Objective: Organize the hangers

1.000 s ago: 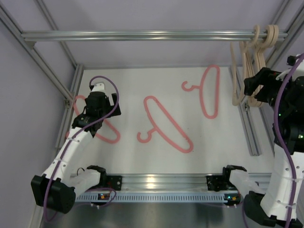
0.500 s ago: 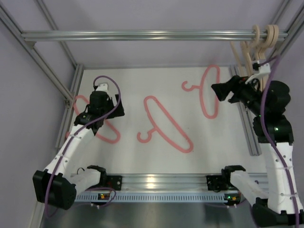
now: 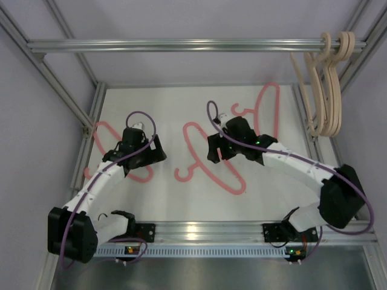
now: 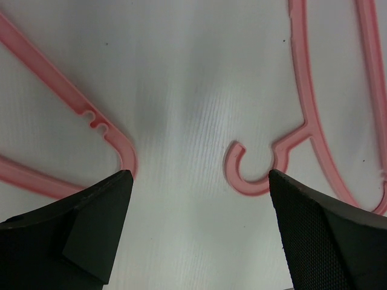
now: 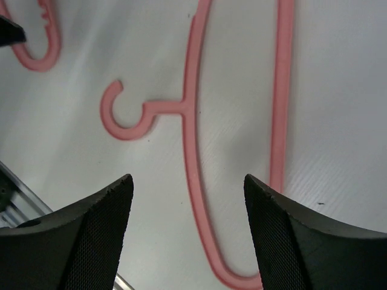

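Observation:
Three pink hangers lie flat on the white table: a left one (image 3: 100, 136), a middle one (image 3: 232, 179) and a right one (image 3: 269, 124). Several beige hangers (image 3: 324, 90) hang from the rail (image 3: 181, 45) at the back right. My right gripper (image 3: 213, 152) hovers open over the middle hanger (image 5: 192, 151), whose long side runs between the fingers (image 5: 97, 235); it grips nothing. My left gripper (image 3: 158, 151) is open above bare table between the left hanger (image 4: 63, 90) and the middle hanger's hook (image 4: 248, 176). In the top view the left arm covers part of the left hanger.
Aluminium frame posts (image 3: 91, 115) border the table on the left and right (image 3: 317, 163). A metal bar (image 3: 205, 228) runs along the near edge by the arm bases. The right wrist view shows that near rail (image 5: 18, 199) at its lower left.
My right arm has swung down from the beige hangers at the rail and now sits over the middle pink hanger. My left gripper has shifted a little right and nearer.

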### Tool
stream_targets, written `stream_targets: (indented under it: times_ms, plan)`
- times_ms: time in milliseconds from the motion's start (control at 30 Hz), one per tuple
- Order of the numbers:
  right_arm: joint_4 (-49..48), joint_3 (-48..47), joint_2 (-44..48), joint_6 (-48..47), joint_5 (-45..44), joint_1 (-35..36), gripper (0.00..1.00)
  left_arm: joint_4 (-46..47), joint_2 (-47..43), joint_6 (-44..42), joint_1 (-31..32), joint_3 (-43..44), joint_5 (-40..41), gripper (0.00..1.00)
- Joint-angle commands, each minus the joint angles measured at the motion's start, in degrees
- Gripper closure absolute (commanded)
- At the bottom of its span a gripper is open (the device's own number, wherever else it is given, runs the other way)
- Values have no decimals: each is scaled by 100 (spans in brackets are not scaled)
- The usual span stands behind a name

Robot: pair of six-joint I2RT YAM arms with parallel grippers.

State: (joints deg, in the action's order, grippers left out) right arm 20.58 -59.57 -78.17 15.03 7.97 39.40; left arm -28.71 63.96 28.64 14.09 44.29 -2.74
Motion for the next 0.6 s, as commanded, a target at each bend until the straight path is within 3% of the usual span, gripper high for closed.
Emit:
stream_targets:
  times_ms: [0, 433, 567]
  plan:
    - [-274, 95, -889, -79, -375, 454, 30, 120, -200, 361, 33, -306, -112, 2]
    - [218, -608, -2817, 0, -1350, 1412, 41, 744, -77, 897, 164, -984, -394, 2]
    - [376, -705, -3107, 44, -1421, 1501, 57, 814, -77, 1002, 182, -1054, -350, 2]
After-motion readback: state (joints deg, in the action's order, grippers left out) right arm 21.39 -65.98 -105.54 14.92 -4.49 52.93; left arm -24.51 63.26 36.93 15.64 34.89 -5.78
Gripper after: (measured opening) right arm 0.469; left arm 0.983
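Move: The right hand, open above the table, goes for the bar of the middle pink hanger just nearer than its hook stem: about 3 cm back, 5 cm to its left and 15 cm down. That hanger's hook lies some 8 cm left of this spot and about 1 cm farther out; the far pink hanger lies about 24 cm beyond the spot and 20 cm right of it. From the left hand the spot is about 17 cm right, 3 cm back and 10 cm below. The right fingers come down astride the middle pink hanger's bar beside the hook stem and begin to narrow on it, still part open. The hand drops about 14 cm, mostly early, easing back and then left, its left side rolling down some 20 degrees. The left hand, wide open, sinks 4 to 5 cm and draws back about 3. ##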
